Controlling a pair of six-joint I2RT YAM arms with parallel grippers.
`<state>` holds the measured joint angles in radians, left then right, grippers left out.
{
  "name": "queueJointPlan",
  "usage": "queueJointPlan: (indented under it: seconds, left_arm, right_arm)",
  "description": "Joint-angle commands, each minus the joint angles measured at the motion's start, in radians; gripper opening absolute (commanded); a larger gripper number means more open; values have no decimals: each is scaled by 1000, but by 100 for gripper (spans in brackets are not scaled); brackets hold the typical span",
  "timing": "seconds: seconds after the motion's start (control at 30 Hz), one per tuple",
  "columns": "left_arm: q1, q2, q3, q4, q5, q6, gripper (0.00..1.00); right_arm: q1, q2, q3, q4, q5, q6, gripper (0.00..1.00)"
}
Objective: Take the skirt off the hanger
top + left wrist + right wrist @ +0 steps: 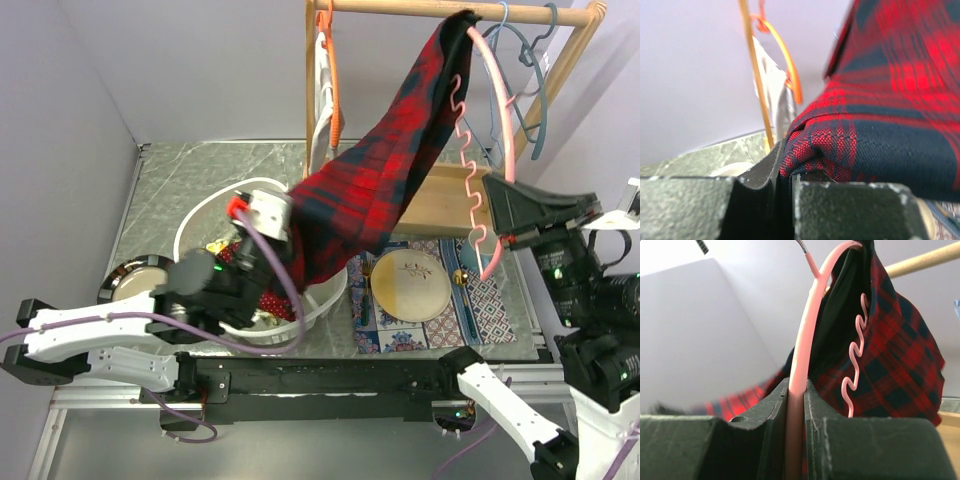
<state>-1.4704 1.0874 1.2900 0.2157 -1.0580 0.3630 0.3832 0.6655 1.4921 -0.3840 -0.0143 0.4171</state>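
The red and navy tartan skirt (385, 170) stretches from the pink hanger's top end near the wooden rail down to the left, above the white basket. The pink hanger (497, 110) stands tilted almost on end, its wavy bar (468, 160) bare. My left gripper (285, 235) is shut on the skirt's lower edge (815, 150). My right gripper (497, 235) is shut on the hanger's pink arm (797, 385) near its lower end. In the right wrist view the skirt (890, 365) hangs behind the hanger.
A wooden rail (450, 12) carries an orange hanger (332, 70) with a white garment and light blue hangers (530, 70). A white basket (215, 215) holds garments. A plate (410, 285) lies on a patterned mat. A bowl (130, 280) sits far left.
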Motion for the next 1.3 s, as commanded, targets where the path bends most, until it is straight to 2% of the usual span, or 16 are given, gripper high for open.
queueJointPlan:
  seconds: [0.0, 0.3, 0.37, 0.47, 0.63, 0.67, 0.8, 0.9, 0.93, 0.97, 1.07, 1.17, 1.27]
  left_arm:
    - [-7, -49, 107, 48, -36, 94, 1]
    - [-7, -96, 183, 34, -59, 180, 1]
    - [-8, -101, 180, 120, -88, 236, 1]
    - [-8, -92, 196, 241, -132, 410, 1]
    - [-7, -49, 342, 238, -163, 508, 1]
    - [-7, -44, 360, 250, -169, 572, 1]
    - [-7, -34, 390, 472, -172, 792, 1]
    - [-5, -34, 362, 586, -119, 957, 1]
    - [-5, -26, 339, 676, -88, 1000, 1]
    - [-5, -20, 335, 712, -77, 1081, 1]
    - [2, 20, 331, 826, -39, 1200, 1]
    - [10, 57, 345, 846, -25, 1251, 1]
    - [22, 89, 370, 893, -33, 1281, 1]
  right_arm:
    - [-6, -59, -42, 85, -88, -52, 0]
    - [-6, -135, -113, 25, -272, -83, 0]
    - [-6, -158, -150, 34, -308, -93, 0]
    - [-6, -190, -202, 54, -349, -107, 0]
    - [-6, -228, -256, 51, -389, -132, 0]
    - [-6, -234, -263, 47, -391, -135, 0]
    - [-4, -248, -299, 10, -377, -155, 0]
    - [-6, -248, -302, -45, -363, -181, 0]
    - [-6, -257, -306, -64, -363, -189, 0]
    - [-6, -267, -314, -65, -365, -193, 0]
    - [-7, -319, -352, -52, -355, -201, 0]
    - [-6, -357, -352, -49, -334, -199, 0]
    - [-6, -369, -328, -59, -403, -207, 0]
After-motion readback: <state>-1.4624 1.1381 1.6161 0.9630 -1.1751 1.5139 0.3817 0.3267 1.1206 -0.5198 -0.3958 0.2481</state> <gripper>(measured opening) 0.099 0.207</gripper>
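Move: The plaid skirt stretches from the left hand's fingers to the pink hanger, its middle about 7 cm ahead, 15 cm right and 7 cm above. From that hand the laundry basket is some 12 cm ahead, 8 cm left, 40 cm below; the orange hanger about 30 cm ahead, 8 cm right, roughly level. The right hand grips the pink hanger, whose middle lies about 11 cm ahead, straight on, 5 cm higher; the skirt's middle is some 7 cm ahead, 16 cm left, slightly lower. The skirt, still pinched by its edge, is drawn leftward and upward by the left hand, about 16 cm left and 14 cm up, away from the right hand, the wrist turning some 25 degrees counter-clockwise and tipping up. The right hand keeps hold of the pink hanger, lowers it about 13 cm while easing back and a little left, and swings its free end towards the left. ##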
